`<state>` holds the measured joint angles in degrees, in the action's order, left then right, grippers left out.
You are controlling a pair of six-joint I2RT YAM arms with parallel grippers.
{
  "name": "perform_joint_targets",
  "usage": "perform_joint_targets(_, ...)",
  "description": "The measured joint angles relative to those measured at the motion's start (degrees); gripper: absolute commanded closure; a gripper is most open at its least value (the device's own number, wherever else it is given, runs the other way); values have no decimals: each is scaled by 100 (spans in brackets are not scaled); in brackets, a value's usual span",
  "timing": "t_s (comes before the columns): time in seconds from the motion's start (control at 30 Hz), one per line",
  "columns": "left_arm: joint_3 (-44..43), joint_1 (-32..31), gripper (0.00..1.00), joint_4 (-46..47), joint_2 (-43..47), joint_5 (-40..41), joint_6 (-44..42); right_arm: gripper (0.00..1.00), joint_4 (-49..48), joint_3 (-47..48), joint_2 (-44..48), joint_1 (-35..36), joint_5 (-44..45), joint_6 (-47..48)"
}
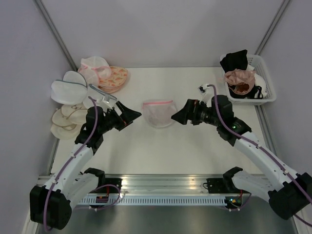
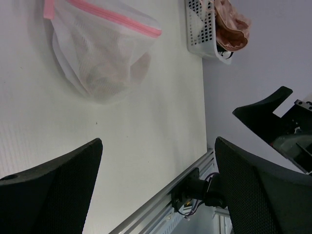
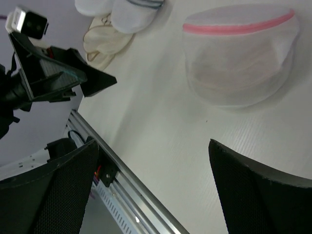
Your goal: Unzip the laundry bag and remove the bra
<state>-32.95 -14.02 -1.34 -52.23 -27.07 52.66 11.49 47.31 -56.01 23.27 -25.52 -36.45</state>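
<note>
The laundry bag [image 1: 158, 113], a small white mesh half-dome with a pink zipper rim, lies zipped shut at the middle of the table; it also shows in the wrist views [image 2: 102, 58] [image 3: 239, 63]. Through its mesh the bra [image 3: 229, 80] appears as a pale peach shape inside. My left gripper [image 1: 132, 117] [image 2: 158, 141] hovers open just left of the bag, pointing at it and not touching. On the bag's other side my right gripper [image 1: 179, 115] [image 3: 154, 143] is open too, facing it with a small gap. Neither holds anything.
A white basket [image 1: 265, 92] at the back right holds a black garment [image 1: 234, 61] and a dusty-pink bra [image 1: 239, 78]. White mesh bags [image 1: 68, 90] and an orange-patterned pouch [image 1: 114, 78] are piled at the back left. An aluminium rail [image 1: 161, 183] runs along the near edge.
</note>
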Motion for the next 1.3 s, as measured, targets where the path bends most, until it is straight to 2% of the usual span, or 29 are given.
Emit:
perform_joint_targets(0.07, 13, 0, 0, -24, 81, 92, 2, 2, 44, 188, -313, 542, 238, 90)
perform_joint_targets(0.13, 66, 0, 0, -74, 219, 153, 0, 19, -15, 284, -557, 964, 341, 138)
perform_joint_targets(0.17, 94, 0, 0, -131, 310, 184, 0, 32, -37, 332, -688, 1095, 378, 162)
perform_joint_targets(0.2, 133, 0, 0, -205, 420, 221, 2, 79, -57, 404, -848, 1204, 442, 203)
perform_joint_targets(0.23, 168, 0, 0, -299, 555, 286, 2, 100, -81, 492, -1029, 1331, 505, 245)
perform_joint_targets(0.5, 365, 0, 0, -774, 1547, 501, 0, 100, -306, 1364, -2896, 1930, 870, 293)
perform_joint_targets(0.8, 643, 0, 0, -1023, 1888, 560, 2, 100, -404, 2332, -4924, 2103, 1805, 345)
perform_joint_targets(1.03, 699, 0, 0, -1209, 2131, 568, 2, 100, -48, 2347, -5093, 2124, 3115, 323)
perform_joint_targets(1.3, 898, 2, 0, -1088, 1993, 577, 24, 100, 592, 2345, -5077, 2039, 4656, 260)
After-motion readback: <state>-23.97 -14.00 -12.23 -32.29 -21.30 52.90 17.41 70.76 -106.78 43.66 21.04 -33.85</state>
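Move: The mesh laundry bag lies about 14 cm ahead of the right gripper, 9 cm to its left and some 22 cm below it. From the bag, the orange cloth pile is roughly 19 cm farther out and 21 cm left. The white basket stands about 32 cm ahead of the right gripper, 29 cm to its right and 20 cm lower. From the left gripper the same bag lies about 13 cm ahead, 10 cm right and 17 cm below. Swing the right gripper left about 15 cm, shutting its empty fingers early, and carry on down and forward to the bag, some 19 cm lower in all. Down low, sweep back right about 9 cm while tipping the fingers steeply down and turning clockwise, bringing the closed tips against the bag's near right edge. Draw the open left gripper back, away from the bag. ##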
